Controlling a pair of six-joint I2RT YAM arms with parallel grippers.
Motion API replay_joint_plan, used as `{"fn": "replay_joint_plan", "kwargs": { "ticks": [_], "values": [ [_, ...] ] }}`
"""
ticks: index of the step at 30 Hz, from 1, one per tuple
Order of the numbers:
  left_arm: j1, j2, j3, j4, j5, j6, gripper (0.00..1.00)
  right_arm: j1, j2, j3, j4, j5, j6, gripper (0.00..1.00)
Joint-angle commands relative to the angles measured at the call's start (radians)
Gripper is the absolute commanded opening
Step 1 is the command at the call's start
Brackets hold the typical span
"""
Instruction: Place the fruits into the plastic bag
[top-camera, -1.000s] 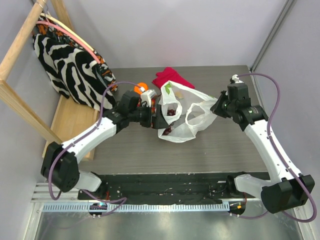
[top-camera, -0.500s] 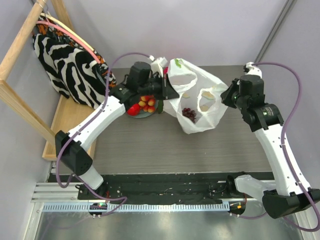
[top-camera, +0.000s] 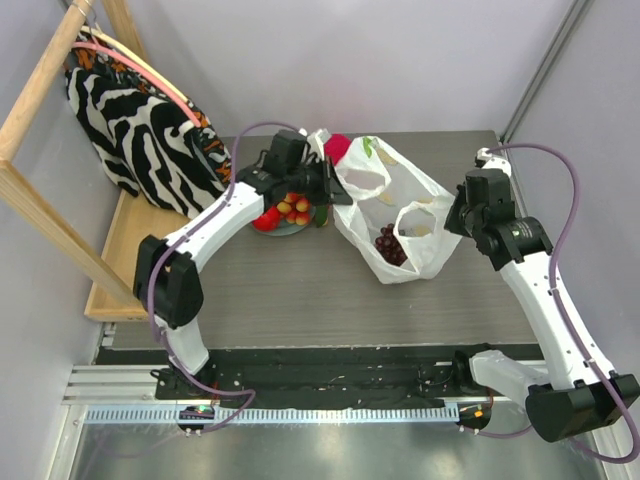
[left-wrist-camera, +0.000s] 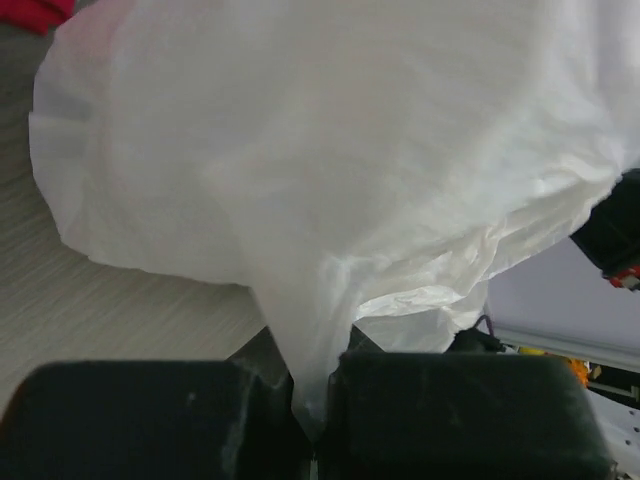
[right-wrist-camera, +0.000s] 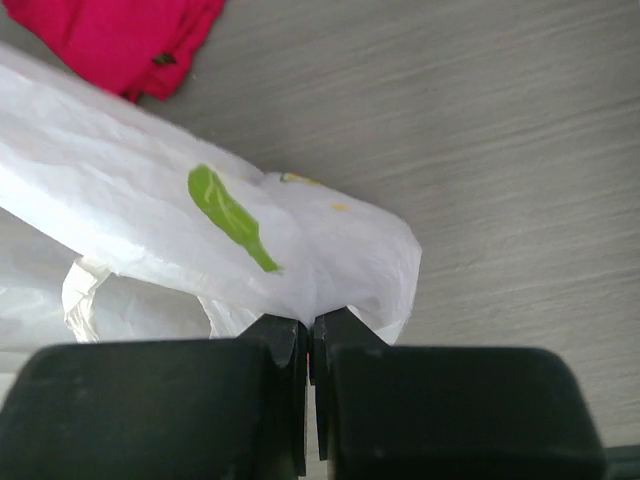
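The plastic bag (top-camera: 425, 190) lies spread open at the middle of the table, stretched between both grippers. A dark grape bunch (top-camera: 388, 245) lies inside it. My left gripper (top-camera: 336, 186) is shut on the bag's left rim; in the left wrist view the white film (left-wrist-camera: 330, 170) runs down into the closed left gripper (left-wrist-camera: 312, 400). My right gripper (top-camera: 453, 214) is shut on the right rim; the bag (right-wrist-camera: 200, 230) is pinched in the closed right gripper (right-wrist-camera: 310, 335). A red apple (top-camera: 266, 220) and small red-yellow fruits (top-camera: 296, 207) sit on the plate (top-camera: 283, 230) left of the bag.
A crimson cloth (top-camera: 338, 147) lies behind the bag, also visible as the cloth (right-wrist-camera: 120, 35) in the right wrist view. A zebra-striped garment (top-camera: 140, 125) hangs from the wooden rack (top-camera: 40, 90) at the far left, over a wooden board (top-camera: 135, 250).
The left gripper went away from me and slightly right, and shut on the bag's left rim. The bag was pulled wider and shifted right; the grapes now lie inside.
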Motion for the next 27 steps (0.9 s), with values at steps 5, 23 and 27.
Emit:
{"fn": "replay_joint_plan", "kwargs": {
  "ticks": [5,23,27],
  "values": [
    [0.008,0.052,0.019,0.007,-0.002,0.032,0.00,-0.003,-0.044,0.001,0.024,0.028,0.014,0.01],
    [0.042,-0.314,-0.265,0.248,-0.260,0.189,1.00,-0.001,-0.055,-0.040,0.094,0.084,0.017,0.01],
    [0.088,-0.377,-0.320,0.262,-0.245,0.195,1.00,-0.001,-0.040,-0.042,0.109,0.083,0.011,0.01]
  ]
}}
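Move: Some 15 cm to the left of the left hand, 2 cm farther out and about 18 cm below, lies the bowl of fruits; this hand still pinches the plastic bag's left rim. The grapes in the bag lie about 11 cm to its right, 7 cm nearer the base and 17 cm down, and the red cloth is 12 cm straight ahead, 19 cm down. From the right hand, which holds the bag's right edge, the bowl is roughly 39 cm left and 8 cm ahead. Lowering the bag's left rim about 5 cm, the left hand spreads its fingers wide to let go of the plastic, then pulls away leftward some 7 cm, climbing about 8 cm from its low point as the wrist rolls roughly 20 degrees. The right hand keeps its pinch on the bag's right edge and holds nearly still. ##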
